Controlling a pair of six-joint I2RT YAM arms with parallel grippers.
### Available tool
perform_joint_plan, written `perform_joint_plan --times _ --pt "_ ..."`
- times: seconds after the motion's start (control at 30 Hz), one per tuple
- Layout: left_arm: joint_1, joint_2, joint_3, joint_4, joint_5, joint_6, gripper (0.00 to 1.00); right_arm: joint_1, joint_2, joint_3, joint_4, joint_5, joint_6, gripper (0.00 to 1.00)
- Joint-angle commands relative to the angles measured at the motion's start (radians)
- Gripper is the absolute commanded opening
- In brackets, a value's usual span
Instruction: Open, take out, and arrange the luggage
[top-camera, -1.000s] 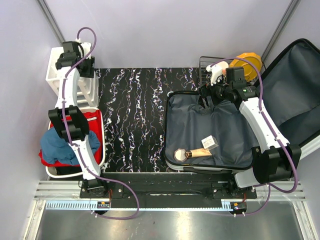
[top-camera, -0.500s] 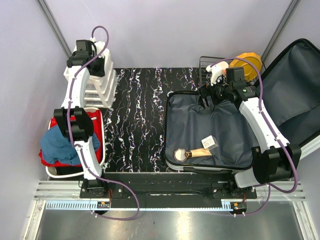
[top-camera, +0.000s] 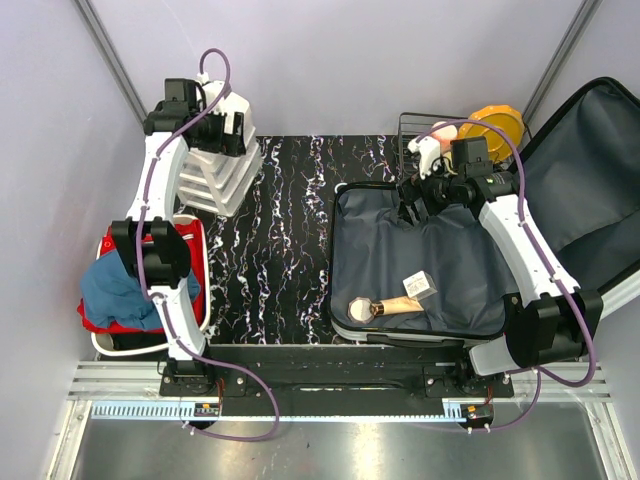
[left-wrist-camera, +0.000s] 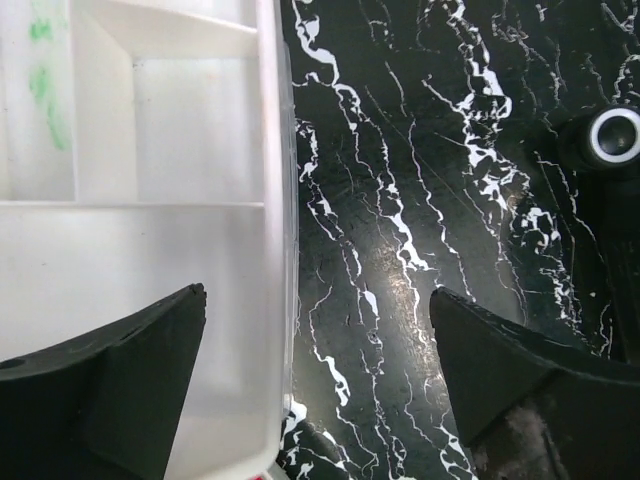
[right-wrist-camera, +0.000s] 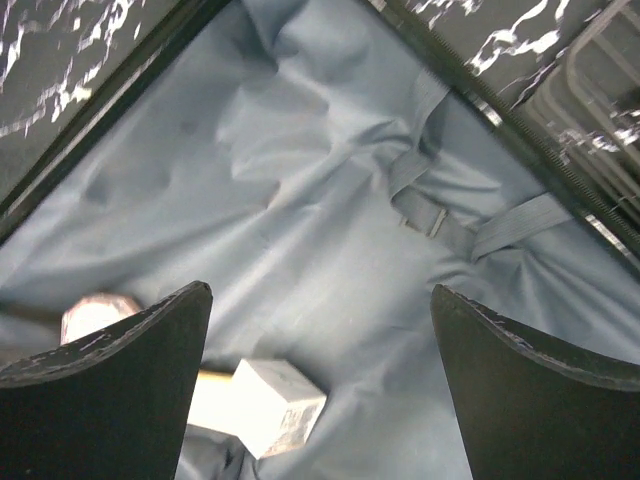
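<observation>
The luggage (top-camera: 440, 250) lies open on the right of the table, its dark grey lining (right-wrist-camera: 300, 200) showing and its lid (top-camera: 590, 180) leaning back to the right. A small white box (top-camera: 419, 285), a tan tube and a round jar (top-camera: 385, 307) lie in its near part. My right gripper (top-camera: 410, 205) hovers open over the far part of the lining; in the right wrist view its jaws (right-wrist-camera: 320, 290) stand wide, with the white box (right-wrist-camera: 275, 400) below them. My left gripper (top-camera: 238, 135) is at the far left, open (left-wrist-camera: 318, 295), one finger over a white drawer unit (top-camera: 215, 170) and one over the table.
The drawer unit (left-wrist-camera: 150, 200) sits askew at the marble top's far left corner. A white tub (top-camera: 105, 345) with red and blue cloth stands at the near left. A wire rack (top-camera: 410, 130) and a yellow item (top-camera: 497, 122) sit behind the luggage. A black wheel (left-wrist-camera: 612, 137) shows nearby.
My left arm has swung right, and the white drawer unit has moved with it from the far left wall onto the marble top. The left jaws now stand wide. My right arm is unchanged.
</observation>
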Motion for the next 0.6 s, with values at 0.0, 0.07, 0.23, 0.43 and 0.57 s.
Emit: perform_joint_plan --times 0.0,0.07,0.23,0.43,0.57 --pt "0.000 -0.149 0.064 0.037 0.078 0.005 0.99 -0.003 -0.036 0.033 -0.213 -0.090 -0.191 1.00" --pt "0.000 -0.198 0.064 0.046 0.084 0.027 0.99 -0.002 -0.050 0.026 -0.337 -0.104 -0.268 1.00" --pt "0.000 -0.312 -0.033 0.052 0.201 0.090 0.99 -0.003 -0.133 -0.084 -0.549 -0.144 -0.563 1.00" --pt "-0.038 -0.413 -0.192 0.052 0.354 0.131 0.99 0.000 -0.161 -0.214 -0.491 -0.124 -0.794 1.00" --pt "-0.057 -0.462 -0.254 0.087 0.372 0.110 0.99 0.000 -0.130 -0.286 -0.474 -0.087 -0.929 1.00"
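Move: The small white box on the suitcase floor lies about 12 cm back from the right hand, level with it sideways and some 19 cm below. An orange tube lies roughly 5 cm left and 4 cm nearer than the box; a round compact sits about 14 cm left of the box and 5 cm nearer. The white drawer unit's middle is about 4 cm left, 2 cm back and 10 cm below the left hand; from there the white box is around 43 cm right, 28 cm back and 20 cm down. The white box, still untouched, is what the right hand nears: open-fingered, it draws back about 14 cm over the suitcase while sinking some 8 cm, turning about 35 degrees counter-clockwise so the fingers point down and leftward. Meanwhile the left hand, already open, lifts some 13 cm away from the drawer unit, backs off about 11 cm and drifts right, its fingers tipping up. ##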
